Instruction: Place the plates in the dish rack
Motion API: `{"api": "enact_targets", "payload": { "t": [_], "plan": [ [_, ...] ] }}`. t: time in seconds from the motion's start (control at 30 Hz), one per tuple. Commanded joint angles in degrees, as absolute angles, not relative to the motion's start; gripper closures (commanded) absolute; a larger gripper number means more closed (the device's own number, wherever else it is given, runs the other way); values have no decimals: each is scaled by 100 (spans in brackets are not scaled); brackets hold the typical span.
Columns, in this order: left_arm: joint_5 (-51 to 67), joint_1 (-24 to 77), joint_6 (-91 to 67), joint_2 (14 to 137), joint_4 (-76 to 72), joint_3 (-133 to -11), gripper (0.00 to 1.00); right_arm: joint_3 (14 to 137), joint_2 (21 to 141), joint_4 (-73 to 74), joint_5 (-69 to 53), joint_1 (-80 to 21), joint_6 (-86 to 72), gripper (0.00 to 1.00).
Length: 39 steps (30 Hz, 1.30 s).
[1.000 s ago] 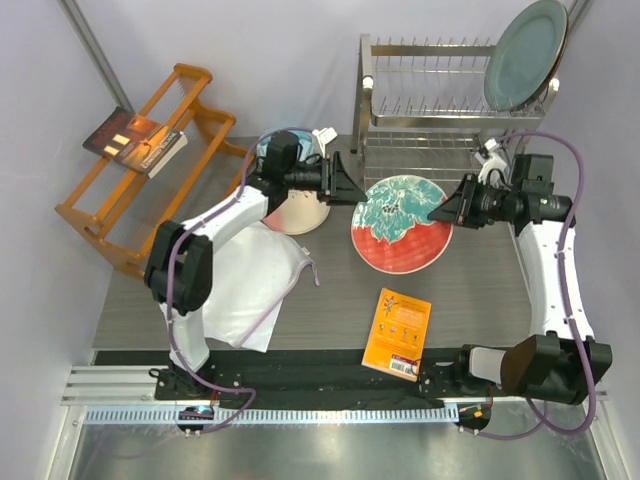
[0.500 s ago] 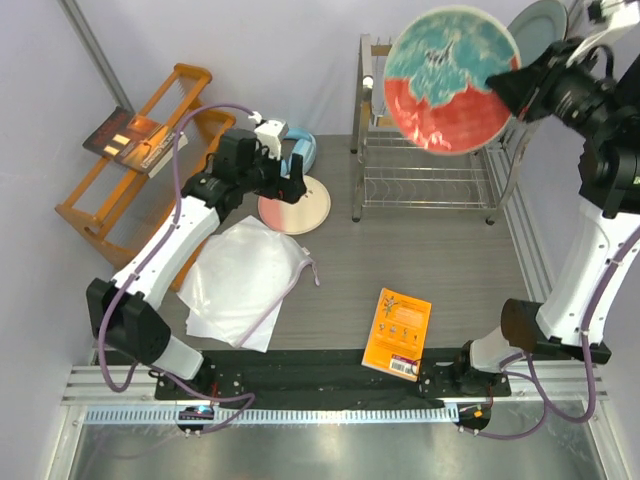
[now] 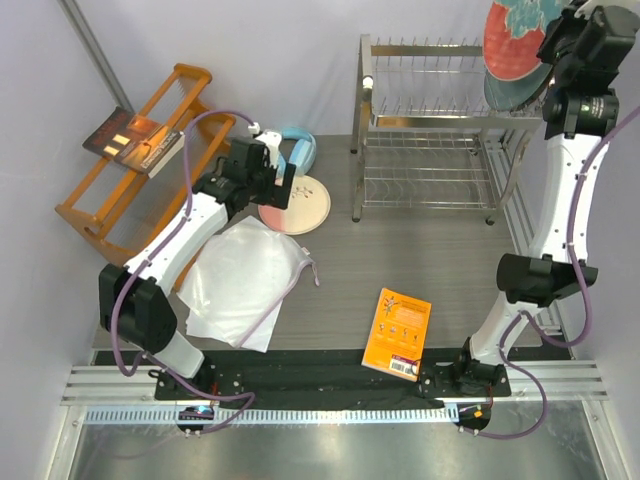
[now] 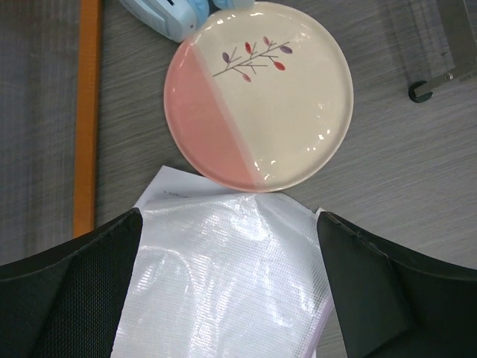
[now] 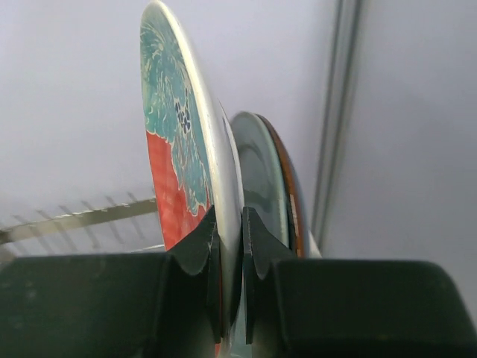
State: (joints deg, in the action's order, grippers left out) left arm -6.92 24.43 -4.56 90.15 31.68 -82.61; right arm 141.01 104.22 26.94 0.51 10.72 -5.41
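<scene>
My right gripper (image 3: 548,42) is raised at the top right and shut on the rim of the teal-and-red patterned plate (image 3: 512,35). It holds the plate upright above the upper tier of the silver dish rack (image 3: 430,130). In the right wrist view the gripper (image 5: 229,250) pinches this plate (image 5: 175,156), close beside a grey-green plate (image 5: 264,179) standing in the rack. My left gripper (image 3: 286,186) is open and empty, above the near edge of the pink-and-cream sprig plate (image 3: 297,207). That plate (image 4: 261,93) lies flat on the table beyond the gripper (image 4: 227,298).
Light blue headphones (image 3: 300,146) lie behind the pink plate. A white plastic bag (image 3: 245,280) lies under the left gripper. An orange booklet (image 3: 397,333) lies at the front centre. An orange wooden rack (image 3: 140,170) with a book (image 3: 135,140) stands at left.
My right arm has carried the patterned plate up and right, turning it edge-on beside the plate in the rack. My left gripper has moved left over the pink plate's edge.
</scene>
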Motion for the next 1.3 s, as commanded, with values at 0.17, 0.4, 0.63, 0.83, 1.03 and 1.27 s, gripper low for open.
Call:
{"api": "enact_targets", "payload": {
  "t": [0.17, 0.4, 0.63, 0.83, 1.03, 1.27],
  "plan": [
    [-343, 2452, -633, 9438, 3392, -8490, 1, 14590, 10134, 1028, 1362, 773, 562, 99],
    [-255, 2452, -721, 9790, 3516, -8815, 1, 14318, 10099, 1160, 1511, 633, 712, 99],
    [-290, 2452, -642, 9888, 3516, -8815, 1, 14063, 10134, 1178, 1941, 150, 1212, 99],
    [-316, 2452, -642, 9914, 3472, -8737, 0, 13913, 10213, 1169, 2118, -342, 1617, 99],
    [-351, 2443, -642, 9940, 3454, -8666, 1, 13922, 10309, 1037, 2416, -457, 1889, 99],
    [-334, 2443, -624, 9993, 3331, -8666, 0, 13325, 10029, 1063, 2637, -475, 1986, 99]
  ]
}}
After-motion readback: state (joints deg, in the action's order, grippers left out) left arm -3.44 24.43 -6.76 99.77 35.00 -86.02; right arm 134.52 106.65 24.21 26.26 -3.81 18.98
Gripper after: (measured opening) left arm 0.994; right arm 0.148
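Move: Above the right end of the rack's top tier, the right hand already holds the red-and-teal plate upright. The free slots just left of the green plate lie some 8 cm ahead, 2 cm left and 12 cm below; the green plate's middle is about 8 cm ahead, 2 cm right and 4 cm below. From the open left hand, the pink-and-cream plate lies roughly 12 cm ahead, 2 cm right, 18 cm below, with the white bag 6 cm back and 5 cm left. Easing the gripped plate down towards the slots left of the green plate, the right hand first sinks and slides slightly forward and right, then swings about 5 cm left while sinking again, nearly 6 cm down in all. Its left side dips some 20 degrees, the fingers tip down and turn clockwise, and the grip holds. The left hand, still wide open, lowers about 5 cm towards the pink-and-cream plate, tilting more downwards. ##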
